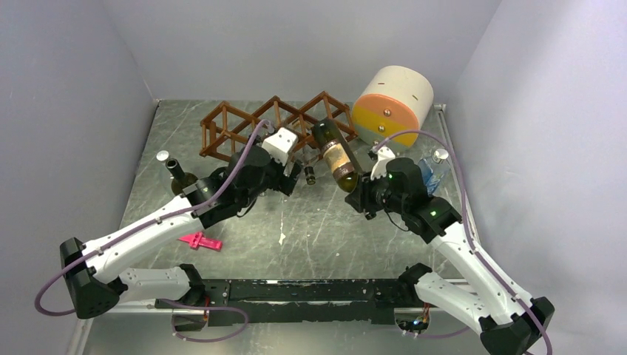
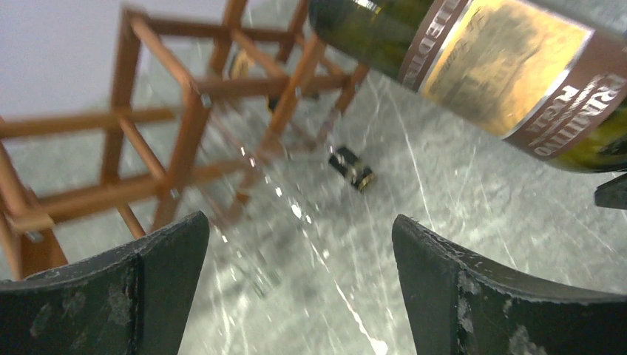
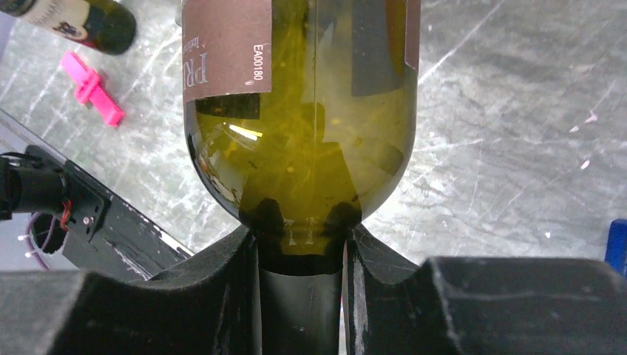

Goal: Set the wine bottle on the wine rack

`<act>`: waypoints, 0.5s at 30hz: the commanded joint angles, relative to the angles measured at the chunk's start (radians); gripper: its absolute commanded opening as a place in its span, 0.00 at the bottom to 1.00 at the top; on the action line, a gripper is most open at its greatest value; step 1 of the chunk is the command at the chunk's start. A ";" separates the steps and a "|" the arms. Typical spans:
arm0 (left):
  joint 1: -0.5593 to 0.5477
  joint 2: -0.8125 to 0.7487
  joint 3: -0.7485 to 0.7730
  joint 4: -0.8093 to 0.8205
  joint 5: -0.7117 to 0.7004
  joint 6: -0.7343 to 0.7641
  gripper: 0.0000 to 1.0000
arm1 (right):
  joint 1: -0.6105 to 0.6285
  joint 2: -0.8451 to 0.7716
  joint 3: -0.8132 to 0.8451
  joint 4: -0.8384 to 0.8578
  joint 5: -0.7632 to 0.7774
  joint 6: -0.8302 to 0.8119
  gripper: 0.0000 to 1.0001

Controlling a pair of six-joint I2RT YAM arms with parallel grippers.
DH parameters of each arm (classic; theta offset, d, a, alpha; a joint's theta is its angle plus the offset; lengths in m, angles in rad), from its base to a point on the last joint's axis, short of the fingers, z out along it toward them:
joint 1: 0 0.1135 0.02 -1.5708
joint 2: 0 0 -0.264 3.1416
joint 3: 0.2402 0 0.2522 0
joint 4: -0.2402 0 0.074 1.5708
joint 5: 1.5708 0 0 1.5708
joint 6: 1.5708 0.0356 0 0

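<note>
The wine bottle (image 1: 336, 155) is dark green with a brown and tan label. It hangs tilted above the table, its base pointing at the right end of the wine rack (image 1: 273, 122), a reddish-brown wooden lattice at the back. My right gripper (image 1: 360, 188) is shut on the bottle's neck. In the right wrist view the fingers (image 3: 244, 266) clamp the neck below the wine bottle (image 3: 299, 133). My left gripper (image 1: 297, 171) stands open and empty just left of the bottle, in front of the rack. The left wrist view shows the left gripper (image 2: 297, 222), the wine rack (image 2: 185, 126) and the wine bottle (image 2: 503, 66).
A cream, orange and yellow cylinder (image 1: 392, 103) lies at the back right. A second dark bottle (image 1: 177, 177) stands at the left. A clear plastic bottle (image 1: 434, 168) sits behind my right arm. A pink piece (image 1: 201, 241) lies near the front left. A small dark cap-like thing (image 1: 310, 176) lies under the held bottle.
</note>
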 commanded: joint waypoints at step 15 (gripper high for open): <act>0.015 -0.135 -0.205 0.053 -0.047 -0.221 0.98 | 0.001 0.095 0.052 -0.029 0.140 -0.069 0.00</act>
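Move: The right hand holds the wine bottle by its neck, base towards the wine rack; the rack's empty right-hand bay lies about 20 cm ahead, 9 cm left and 12 cm below it. The racked black-capped neck is some 9 cm ahead, 15 cm left and 17 cm below, the drum 25 cm ahead, 10 cm right and 10 cm below. From the left hand the bay lies 17 cm ahead, 19 cm right and 20 cm below. Right hand lowers the neck-held bottle 5 cm, slightly left, towards the rack; open left hand drops 7 cm. ##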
